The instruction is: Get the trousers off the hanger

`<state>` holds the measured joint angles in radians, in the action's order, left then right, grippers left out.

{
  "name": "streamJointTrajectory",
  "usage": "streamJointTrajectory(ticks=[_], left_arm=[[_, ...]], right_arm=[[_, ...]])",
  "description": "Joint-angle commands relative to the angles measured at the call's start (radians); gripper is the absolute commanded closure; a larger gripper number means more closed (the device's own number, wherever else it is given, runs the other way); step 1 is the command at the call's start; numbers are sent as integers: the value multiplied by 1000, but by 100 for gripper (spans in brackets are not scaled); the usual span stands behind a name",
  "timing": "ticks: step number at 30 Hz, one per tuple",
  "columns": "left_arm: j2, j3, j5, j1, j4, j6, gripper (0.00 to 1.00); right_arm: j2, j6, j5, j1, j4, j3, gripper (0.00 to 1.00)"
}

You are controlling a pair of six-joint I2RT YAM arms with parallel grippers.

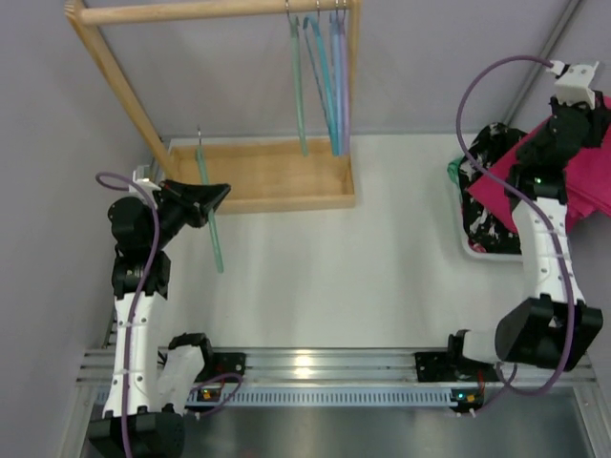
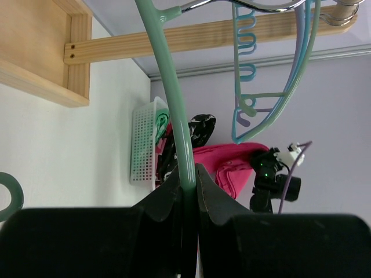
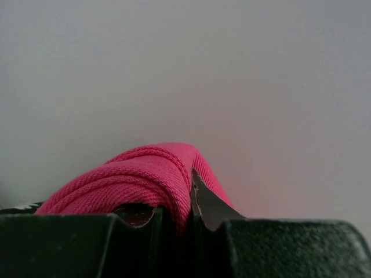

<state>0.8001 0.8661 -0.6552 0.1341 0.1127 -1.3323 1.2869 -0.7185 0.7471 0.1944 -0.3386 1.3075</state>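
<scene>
My left gripper (image 1: 212,197) is shut on the thin green-teal hanger (image 1: 211,229) and holds it bare above the table, in front of the wooden rack. In the left wrist view the hanger's arm (image 2: 177,110) is clamped between the fingers of that gripper (image 2: 189,184). My right gripper (image 1: 573,119) is shut on the magenta-pink trousers (image 1: 584,186) and holds them up at the far right, over the white basket (image 1: 474,250). The right wrist view shows a folded edge of the trousers (image 3: 139,174) pinched in that gripper (image 3: 188,200). The trousers also show in the left wrist view (image 2: 232,162), apart from the hanger.
A wooden rack with a top rail (image 1: 210,11) and a base tray (image 1: 272,176) stands at the back left. Several teal, blue and lavender hangers (image 1: 325,86) hang on the rail. The basket holds black-and-white speckled clothes (image 1: 489,186).
</scene>
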Motion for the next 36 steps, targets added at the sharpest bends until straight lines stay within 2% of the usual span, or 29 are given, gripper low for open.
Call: streamJointTrajectory(ticks=[1, 5, 7, 12, 18, 21, 23, 24, 26, 27, 28, 32, 36], left_arm=[[-27, 54, 14, -5, -104, 36, 100], [-24, 76, 5, -5, -104, 74, 100], [-25, 83, -1, -5, -104, 102, 100], [-19, 109, -14, -5, -104, 148, 100], [-7, 171, -23, -5, -104, 215, 100], [5, 209, -30, -5, -104, 246, 100], [14, 240, -38, -5, -104, 258, 100], [17, 255, -40, -5, -104, 260, 100], [31, 277, -52, -4, -104, 268, 100], [40, 277, -52, -5, -105, 271, 100], [50, 290, -63, -4, -104, 274, 100], [97, 333, -60, -7, -104, 291, 100], [158, 387, -60, -11, -132, 289, 100]], right_arm=[[108, 52, -155, 16, -110, 122, 100], [264, 145, -192, 14, 24, 258, 100], [316, 210, -247, 14, 79, 272, 100], [338, 359, -464, 8, 255, 197, 96], [348, 487, -518, 11, 423, 173, 84], [318, 495, -517, 13, 487, 187, 72], [293, 485, -519, 14, 515, 193, 56], [266, 484, -519, 14, 524, 194, 43], [224, 479, -528, 19, 564, 206, 28], [213, 478, -528, 19, 579, 211, 28], [201, 475, -543, 20, 596, 217, 19], [146, 478, -568, 25, 673, 225, 4], [83, 491, -620, 25, 743, 236, 1]])
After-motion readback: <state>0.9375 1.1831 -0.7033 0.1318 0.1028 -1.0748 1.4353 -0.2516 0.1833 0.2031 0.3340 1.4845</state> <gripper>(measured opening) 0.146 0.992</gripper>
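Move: The basket's middle lies about 15 cm ahead of the right hand, 2 cm to its left and some 38 cm below, with a green cloth 16 cm left of the basket's middle and 4 cm farther out. From the left hand, already holding the empty hanger, the rail's middle is about 28 cm straight ahead and 16 cm higher. The other hangers are level with the rail, 20 cm right and 5 cm above that hand; the wooden tray is 28 ahead, 2 left and 33 below. Forward and down, roughly 16 cm each, the right hand carries the trousers over the basket, turning counter-clockwise and tipping its fingers downward, then opens wide and backs off and up, drifting left. The left hand keeps its grip on the hanger, lifts it some 9 cm and tips it up about 20 degrees, then just starts forward towards the rail. ##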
